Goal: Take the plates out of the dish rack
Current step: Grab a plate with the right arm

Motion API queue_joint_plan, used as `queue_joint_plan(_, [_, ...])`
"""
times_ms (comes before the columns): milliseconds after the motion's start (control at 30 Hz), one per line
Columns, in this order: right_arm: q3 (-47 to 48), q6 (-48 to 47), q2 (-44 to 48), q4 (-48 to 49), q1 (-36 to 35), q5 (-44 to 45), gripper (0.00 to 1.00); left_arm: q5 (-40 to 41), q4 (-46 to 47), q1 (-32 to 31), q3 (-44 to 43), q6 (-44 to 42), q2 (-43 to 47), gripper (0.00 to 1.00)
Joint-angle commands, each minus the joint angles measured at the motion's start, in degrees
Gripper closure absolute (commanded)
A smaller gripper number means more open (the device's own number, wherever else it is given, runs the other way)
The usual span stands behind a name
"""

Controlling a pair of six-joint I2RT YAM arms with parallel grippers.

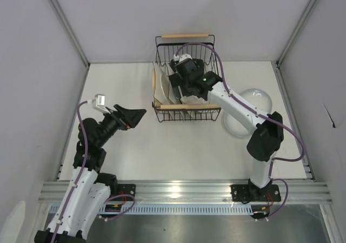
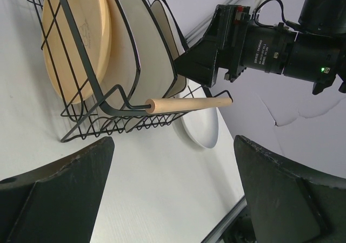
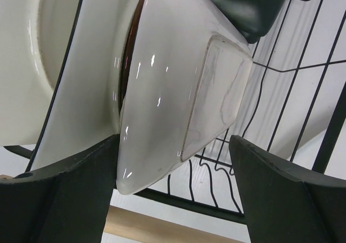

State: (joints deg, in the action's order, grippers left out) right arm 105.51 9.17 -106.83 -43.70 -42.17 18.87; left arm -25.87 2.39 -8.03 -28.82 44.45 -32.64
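Observation:
The dish rack (image 1: 211,111) is a black wire basket with two wooden bar handles, at the back middle of the table. Plates stand on edge at its left end: a tan round one (image 2: 75,37) and white ones (image 2: 135,43). My right gripper (image 1: 175,90) reaches down into the rack, open. A white square plate (image 3: 173,80) has its corner between the fingers, close against the left finger (image 3: 59,199) and clear of the right one. My left gripper (image 1: 136,115) hangs open over bare table left of the rack, with nothing between its fingers (image 2: 54,199).
A white round plate (image 1: 258,101) lies flat on the table right of the rack, partly under my right arm. The rack's near wooden handle (image 2: 186,103) faces the left gripper. Grey walls close in the table on both sides and at the back.

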Motion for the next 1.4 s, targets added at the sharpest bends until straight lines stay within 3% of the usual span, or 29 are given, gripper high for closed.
queue_joint_plan(0, [3.30, -0.73, 1.18, -0.94, 0.34, 4.59, 0.14, -0.94, 1.39, -0.14, 0.17, -1.12, -0.05, 0.00])
queue_joint_plan(600, [0.39, 0.06, 3.82, -1.47, 4.55, 5.74, 0.19, -0.67, 0.77, -0.14, -0.01, -1.47, 0.12, 0.00])
queue_joint_plan(700, [0.04, 0.50, 2.77, -2.08, 5.43, 7.14, 0.25, -0.50, 0.51, -0.14, -0.18, -1.38, 0.21, 0.01])
queue_joint_plan(900, [-1.10, 0.24, 1.45, -1.74, 6.05, 8.37, 0.48, 0.20, -0.64, -0.14, -0.36, -1.99, 0.83, 0.01])
queue_joint_plan(1267, [-2.42, 0.67, -2.24, -0.42, 7.37, 5.56, 0.51, 0.64, -1.86, -0.14, -0.98, -2.61, 1.44, 0.00])
queue_joint_plan(1367, [-3.03, 1.29, -3.12, 0.37, 7.72, 6.79, 0.71, 0.99, -1.95, -0.14, -1.24, -2.87, 1.71, 0.00])
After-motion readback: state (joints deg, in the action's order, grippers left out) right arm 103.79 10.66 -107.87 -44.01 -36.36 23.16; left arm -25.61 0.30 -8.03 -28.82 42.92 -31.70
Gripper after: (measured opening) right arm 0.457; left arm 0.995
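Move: The white square plate leans in the rack right at the right hand's open fingers, its middle about 3 cm to this hand's right, 4 cm ahead and 6 cm below. The next tall plate stands some 6 cm left and 2 cm ahead, the black box 10 cm ahead and 1 cm right; the rack's wooden front handle runs about 9 cm back, 1 cm right. From the left hand the square plate lies roughly 13 cm ahead and 24 cm right. The right hand's left finger, tucked in behind the square plate, pushes it rightward away from the tall plates, and the fingers close from nearly wide to about half open until they flank the plate on both faces. The hand travels some 5 cm right and 3 cm forward, rising slightly before dipping to end about 2 cm lower, turning about 10 degrees clockwise. ##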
